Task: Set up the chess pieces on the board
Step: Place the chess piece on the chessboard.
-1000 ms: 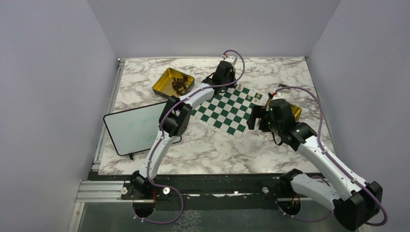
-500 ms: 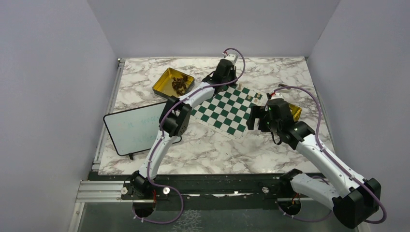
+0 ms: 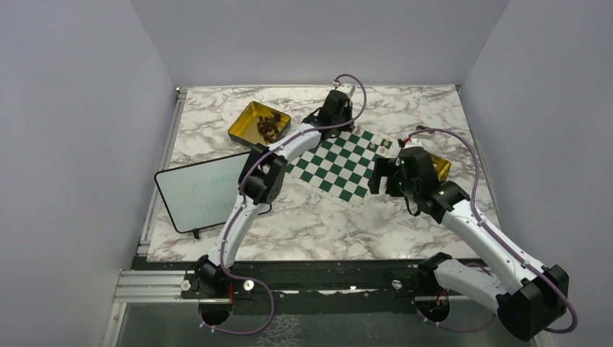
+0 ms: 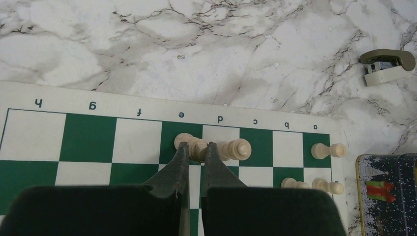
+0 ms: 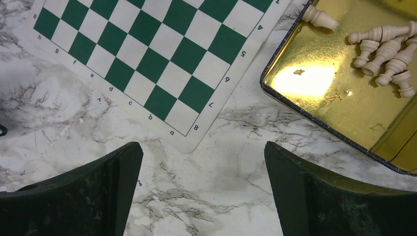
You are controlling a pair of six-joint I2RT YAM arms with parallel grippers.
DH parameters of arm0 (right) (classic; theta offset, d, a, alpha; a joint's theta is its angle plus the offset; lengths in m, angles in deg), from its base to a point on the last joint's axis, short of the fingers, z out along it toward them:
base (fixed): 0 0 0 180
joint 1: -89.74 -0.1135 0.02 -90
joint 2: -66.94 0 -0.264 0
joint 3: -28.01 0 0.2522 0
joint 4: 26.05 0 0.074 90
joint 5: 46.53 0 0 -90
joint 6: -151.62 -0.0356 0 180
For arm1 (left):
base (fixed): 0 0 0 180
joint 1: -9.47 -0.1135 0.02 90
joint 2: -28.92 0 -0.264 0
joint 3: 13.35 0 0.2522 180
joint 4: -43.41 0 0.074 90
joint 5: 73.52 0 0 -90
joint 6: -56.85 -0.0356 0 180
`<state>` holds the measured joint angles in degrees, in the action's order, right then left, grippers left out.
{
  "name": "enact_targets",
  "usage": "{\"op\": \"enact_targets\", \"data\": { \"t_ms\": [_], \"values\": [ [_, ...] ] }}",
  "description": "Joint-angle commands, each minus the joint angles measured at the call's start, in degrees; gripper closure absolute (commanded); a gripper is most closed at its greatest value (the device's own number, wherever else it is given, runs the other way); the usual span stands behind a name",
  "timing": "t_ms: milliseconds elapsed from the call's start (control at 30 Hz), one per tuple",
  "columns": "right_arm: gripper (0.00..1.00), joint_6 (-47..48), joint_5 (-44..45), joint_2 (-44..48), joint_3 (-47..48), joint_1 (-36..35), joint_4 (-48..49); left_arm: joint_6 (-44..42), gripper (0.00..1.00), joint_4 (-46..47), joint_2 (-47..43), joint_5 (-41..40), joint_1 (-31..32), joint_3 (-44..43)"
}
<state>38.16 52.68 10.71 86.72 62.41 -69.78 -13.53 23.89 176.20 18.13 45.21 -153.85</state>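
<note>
The green and white board (image 3: 340,163) lies mid-table. My left gripper (image 4: 196,146) is shut on a pale chess piece (image 4: 199,151) over the far edge row, at the line between files e and d. A second pale piece (image 4: 237,149) stands right beside it on the d square. More pale pieces (image 4: 328,150) stand on the a and b files. My right gripper (image 5: 201,147) hangs open over bare marble just off the board's near corner (image 5: 189,132). Several pale pieces (image 5: 388,49) lie in a gold tin (image 5: 319,93) to its right.
A second gold tin (image 3: 259,123) holding dark pieces sits at the back left. A black-framed whiteboard (image 3: 199,191) lies at the left. A small grey stapler-like object (image 4: 387,66) rests on the marble beyond the board. The tin's dark patterned side (image 4: 386,191) borders the board's right edge.
The right arm has shifted very slightly towards the board. The left arm and its held piece have stayed in place.
</note>
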Motion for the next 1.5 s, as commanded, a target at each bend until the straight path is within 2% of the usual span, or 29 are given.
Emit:
{"op": "enact_targets", "data": {
  "t_ms": [0,333,500,600,967,1467],
  "values": [
    [0.0,0.74,0.81,-0.65,0.15,-0.27,1.24,0.01,1.0,-0.2,0.69,0.64,0.19,-1.32],
    [0.0,0.69,1.22,-1.07,1.01,-0.31,1.09,-0.89,0.97,-1.01,0.73,0.63,0.2,-1.98],
    [0.0,0.44,0.81,-0.96,0.58,-0.31,1.09,-0.98,0.88,-1.0,1.07,0.48,0.2,-2.02],
    [0.0,0.8,1.02,-0.75,0.57,-0.31,0.98,-0.98,0.76,-0.96,1.26,0.31,0.19,-1.96],
    [0.0,0.08,-0.06,-1.78,0.32,-0.27,1.98,-2.17,0.67,-0.43,0.01,0.27,0.2,-2.99],
    [0.0,0.79,-0.39,-2.15,1.14,-0.29,1.88,-5.85,0.66,0.34,1.42,-0.96,0.2,-2.35]
  ]
}}
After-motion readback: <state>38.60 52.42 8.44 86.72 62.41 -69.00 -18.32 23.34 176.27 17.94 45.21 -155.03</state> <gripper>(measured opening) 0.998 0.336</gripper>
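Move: The left hand pinches the chess piece over its square, e1, which lies straight below the hand point, roughly 5 cm down. The piece on d1 stands about 3 cm to the right and 1 cm back; the a1 piece some 11 cm right and 5 cm back, the b2 piece about 7 cm right and 6 cm back. From the idle right hand, e1 lies roughly 29 cm ahead, 10 cm left and 12 cm down. Hold the left gripper almost still over e1, fingers keeping their pinch on the piece's head, then open them to about a third of full width to let go. Once they have spread, ease the hand up by half a centimetre to 1 cm, tilting the fingertips up by only some 5 degrees, staying astride the piece and clear of its d1 neighbour's square. ##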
